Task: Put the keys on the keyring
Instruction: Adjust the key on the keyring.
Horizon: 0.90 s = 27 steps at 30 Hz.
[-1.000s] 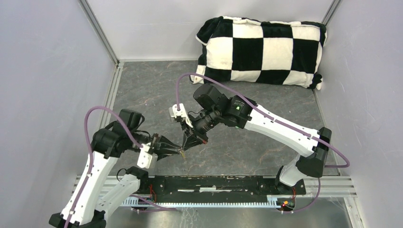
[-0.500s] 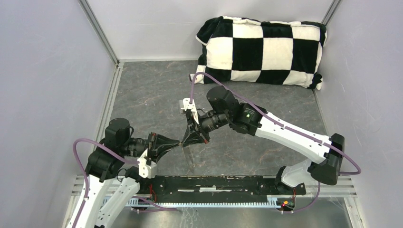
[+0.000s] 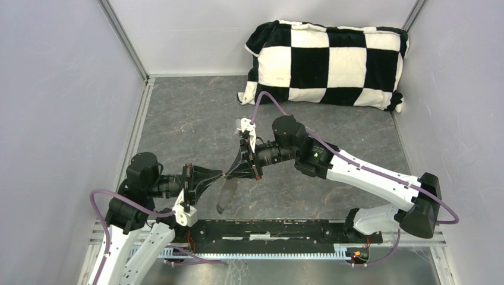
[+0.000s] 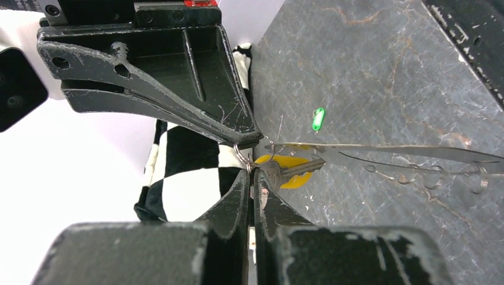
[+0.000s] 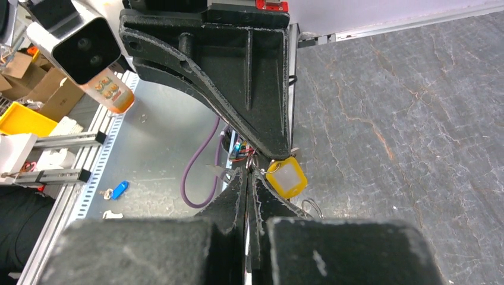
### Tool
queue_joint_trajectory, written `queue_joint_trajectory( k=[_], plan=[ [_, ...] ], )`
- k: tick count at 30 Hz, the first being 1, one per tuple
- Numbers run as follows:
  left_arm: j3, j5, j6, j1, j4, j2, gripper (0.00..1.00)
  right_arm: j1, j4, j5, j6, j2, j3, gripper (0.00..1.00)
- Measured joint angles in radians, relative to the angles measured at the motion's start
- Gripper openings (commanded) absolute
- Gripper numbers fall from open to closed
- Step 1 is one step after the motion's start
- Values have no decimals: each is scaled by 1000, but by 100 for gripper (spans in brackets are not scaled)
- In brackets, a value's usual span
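Note:
My two grippers meet tip to tip above the grey table. The left gripper is shut, its tips pinching the metal key with the yellow head where a small ring joins it. The right gripper is shut on the keyring, a long flat grey strip with small rings that trails away from its tip. The yellow head hangs just beside both tips. The green-headed key lies alone on the table beyond them.
A black-and-white checkered pillow lies at the back right. A black rail runs along the near edge between the arm bases. A small ring hangs from the held strip. Grey walls close in both sides.
The left jaws have closed at the meeting point. Both grippers have risen slightly and the right arm has swung out to the right, while the tips stayed together.

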Motion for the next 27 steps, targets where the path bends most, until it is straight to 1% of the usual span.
queue_joint_trajectory(
  k=[4, 6, 8, 10, 18, 20, 22, 24, 26, 27],
  plan=[
    [-3, -15, 17, 0, 11, -5, 11, -7, 50, 17, 24, -13, -29, 0],
    [-10, -15, 24, 0, 13, -10, 18, -8, 85, 30, 42, -25, -53, 0],
    [-22, -15, 32, 0, 12, -18, 22, -10, 140, 51, 70, -45, -90, 0],
    [-31, -14, 44, 0, 11, -24, 28, -12, 183, 72, 91, -64, -125, 0],
    [-30, -13, 49, 0, 9, -14, 36, -20, 335, 145, 166, -107, -226, 0],
    [-14, -12, 14, 0, 10, 7, 38, -23, 383, 158, 176, -122, -261, 0],
    [9, -9, -60, 0, 27, 32, 42, -24, 416, 164, 183, -141, -294, 0],
    [30, -6, -169, 0, 76, 53, 44, -24, 434, 169, 179, -155, -317, 0],
    [62, -2, -312, 0, 130, 80, 46, -24, 438, 174, 162, -163, -325, 0],
    [70, 3, -344, 0, 142, 88, 46, -24, 438, 175, 150, -166, -327, 0]
  ],
)
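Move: Right at both hands' fingertips is the keyring: about 1 cm to the right of the left hand's point, and level with the right hand's point, whose fingers hold it. From the left hand, the key hangs some 2 cm below and 1 cm to the right, and the yellow tag about 2 cm below and 2 cm to the right, both straight beside it. The grey plate's middle is roughly 2 cm back, 1 cm to the right and 6 cm below. Letting go of the keyring, the left fingers open to nearly half while that hand stays almost in place; it then rises about 3 cm from its low point, edging 1 cm forward and rolling some 15 degrees, its forward side dipping. The right hand keeps its pinch on the ring and draws it about 2 cm forward and 2 cm to the right, away from the left fingers, its fingertips swinging up and forward. ##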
